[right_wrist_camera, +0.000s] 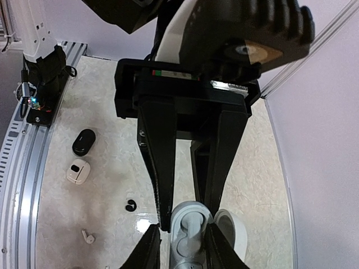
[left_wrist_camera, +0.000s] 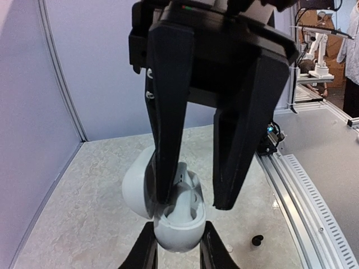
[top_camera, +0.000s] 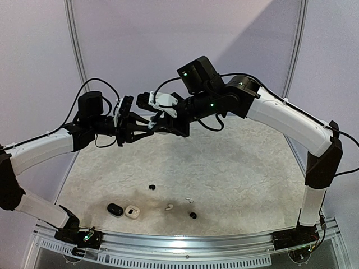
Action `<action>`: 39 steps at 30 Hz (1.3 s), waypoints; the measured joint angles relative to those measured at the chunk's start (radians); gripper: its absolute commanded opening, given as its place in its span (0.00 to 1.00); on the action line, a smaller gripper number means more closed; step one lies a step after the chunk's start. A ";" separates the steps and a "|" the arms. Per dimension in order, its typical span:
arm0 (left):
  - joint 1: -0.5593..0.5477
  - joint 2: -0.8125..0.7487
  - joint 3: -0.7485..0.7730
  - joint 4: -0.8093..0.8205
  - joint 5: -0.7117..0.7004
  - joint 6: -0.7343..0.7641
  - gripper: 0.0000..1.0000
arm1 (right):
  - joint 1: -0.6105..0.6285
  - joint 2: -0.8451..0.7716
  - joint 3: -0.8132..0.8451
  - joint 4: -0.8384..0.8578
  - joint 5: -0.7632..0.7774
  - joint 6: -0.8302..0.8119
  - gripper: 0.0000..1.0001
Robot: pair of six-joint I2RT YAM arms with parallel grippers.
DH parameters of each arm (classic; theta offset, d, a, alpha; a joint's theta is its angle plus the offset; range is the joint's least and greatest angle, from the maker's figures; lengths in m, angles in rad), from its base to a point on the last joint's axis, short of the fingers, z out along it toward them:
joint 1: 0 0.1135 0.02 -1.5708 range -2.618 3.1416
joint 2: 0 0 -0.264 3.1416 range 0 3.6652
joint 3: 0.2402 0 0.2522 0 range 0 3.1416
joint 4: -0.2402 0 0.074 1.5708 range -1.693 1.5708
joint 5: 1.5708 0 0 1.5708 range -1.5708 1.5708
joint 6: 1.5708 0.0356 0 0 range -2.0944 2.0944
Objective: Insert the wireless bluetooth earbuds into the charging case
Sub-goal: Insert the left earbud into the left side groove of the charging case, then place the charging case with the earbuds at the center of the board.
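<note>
High above the table my left gripper (left_wrist_camera: 178, 224) is shut on the base of a white charging case (left_wrist_camera: 176, 238) whose lid (left_wrist_camera: 134, 188) hangs open. A white earbud (right_wrist_camera: 191, 227) sits in one well of the case (right_wrist_camera: 188, 213). My right gripper (right_wrist_camera: 181, 225) stands open over the case, one finger between lid and base, the other beside it, holding nothing. In the top view the left gripper (top_camera: 147, 128) and the right gripper (top_camera: 160, 124) meet tip to tip. On the table lie loose white earbuds (top_camera: 168, 207) (top_camera: 189, 199) and black earbuds (top_camera: 152, 186) (top_camera: 193, 215).
A shut black case (top_camera: 115, 209) and a second white case (top_camera: 132, 212) lie side by side near the front left of the marbled table (top_camera: 235, 179). A metal rail (top_camera: 185, 242) runs along the near edge. Purple walls (top_camera: 168, 39) close off the back and sides.
</note>
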 measured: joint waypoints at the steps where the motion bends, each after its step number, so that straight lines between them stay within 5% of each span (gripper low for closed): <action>1: 0.000 0.000 0.000 0.000 -0.002 -0.007 0.00 | 0.000 0.000 0.000 0.000 0.001 0.001 0.31; 16: 0.000 -0.003 -0.006 -0.025 -0.072 -0.004 0.00 | -0.010 -0.114 -0.082 0.212 -0.051 0.156 0.40; 24: 0.000 -0.034 -0.003 -0.065 -0.213 0.205 0.00 | -0.048 -0.101 -0.109 0.352 0.271 0.380 0.44; 31: 0.057 0.013 0.043 -0.113 -0.246 -0.101 0.00 | -0.110 -0.030 -0.156 0.276 0.422 0.629 0.53; 39: 0.249 0.409 0.455 -0.685 -0.292 -0.356 0.00 | -0.263 -0.163 -0.467 0.208 0.491 0.847 0.57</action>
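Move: The left hand already holds the open white charging case, its middle about 3 cm to that hand's right, level fore and aft and in height. From the right hand, whose parted fingers are at the case, its middle is some 2 cm below. Down on the table, about 30 cm below the left hand, are a black earbud 5 cm back and 3 cm left, a white earbud 14 cm back and 5 cm right, and a beige case 16 cm back and 10 cm left. Opening wider, right hand lifts 10 cm off the case, swings forward-right, sinks; left carries case 16 cm forward. ##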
